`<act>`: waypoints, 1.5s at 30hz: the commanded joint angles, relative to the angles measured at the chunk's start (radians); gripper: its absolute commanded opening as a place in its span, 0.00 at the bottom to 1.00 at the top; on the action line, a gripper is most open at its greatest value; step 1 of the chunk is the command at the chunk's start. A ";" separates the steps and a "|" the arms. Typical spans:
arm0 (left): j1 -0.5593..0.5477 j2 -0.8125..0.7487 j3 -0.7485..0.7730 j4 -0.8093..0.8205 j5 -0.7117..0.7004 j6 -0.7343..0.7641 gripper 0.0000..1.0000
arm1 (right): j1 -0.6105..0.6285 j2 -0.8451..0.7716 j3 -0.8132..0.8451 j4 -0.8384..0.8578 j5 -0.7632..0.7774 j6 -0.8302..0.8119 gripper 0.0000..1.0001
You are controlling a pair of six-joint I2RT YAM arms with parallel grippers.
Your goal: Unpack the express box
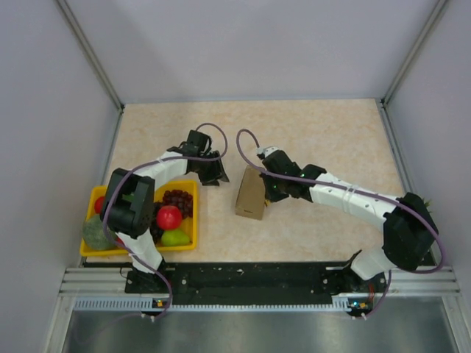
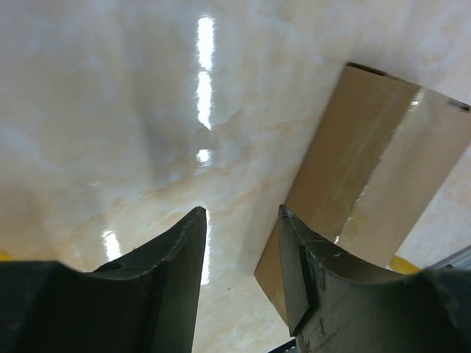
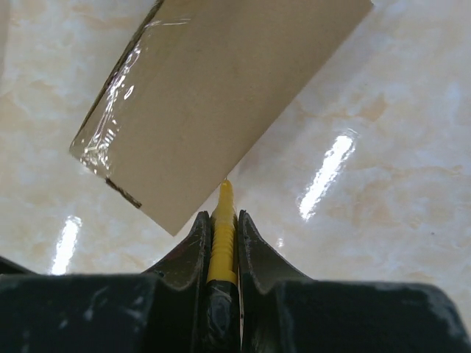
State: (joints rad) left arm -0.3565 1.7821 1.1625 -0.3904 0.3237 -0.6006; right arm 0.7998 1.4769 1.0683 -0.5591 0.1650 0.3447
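Observation:
The express box is a small brown cardboard box with clear tape, lying on the marble table between the arms. It shows in the left wrist view and the right wrist view. My right gripper is shut on a yellow utility knife with a black lower part; its tip touches the box's near edge. In the top view the right gripper is at the box's right side. My left gripper is open and empty, just left of the box, and shows in the top view.
A yellow fruit tray with a red apple, dark grapes, a green pear and a broccoli head sits at the near left, under the left arm. Grey walls enclose the table.

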 commanded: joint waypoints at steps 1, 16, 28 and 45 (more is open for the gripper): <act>0.019 -0.098 -0.064 -0.038 -0.094 -0.033 0.47 | 0.018 -0.032 0.047 0.084 -0.128 0.005 0.00; -0.084 -0.388 -0.181 -0.265 -0.104 0.073 0.25 | -0.112 -0.043 0.243 0.092 0.185 -0.092 0.00; -0.216 -0.288 -0.245 -0.171 0.037 0.101 0.26 | -0.260 0.316 0.440 0.192 -0.043 -0.023 0.00; -0.205 -0.078 -0.083 -0.059 0.029 -0.014 0.22 | -0.258 0.146 0.181 0.151 -0.107 0.039 0.00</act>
State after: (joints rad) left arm -0.5720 1.6794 1.0237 -0.5316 0.3576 -0.5613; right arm 0.5446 1.7447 1.2980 -0.4053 0.1223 0.3515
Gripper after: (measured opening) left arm 0.227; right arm 0.091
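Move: The box lies to my left hand's right by about 10 cm, 5 cm nearer my base and some 4 cm lower. The dark grapes stand about 16 cm left of my left hand and 8 cm back, with the pomegranate 19 cm left and 14 cm back, both slightly lower. From my right hand, which already holds the knife, the box's middle is about 6 cm left, 3 cm ahead and 7 cm below. I lift the knife clear of the box's right side with my right hand, arc about 16 cm forward and down to its far end, then draw back 3 cm with the blade at the far right corner. My left hand backs off, up and over, some 15 cm towards my base, narrows its fingers and turns about 15 degrees clockwise, sinks, then comes forward and right onto the near left corner. ##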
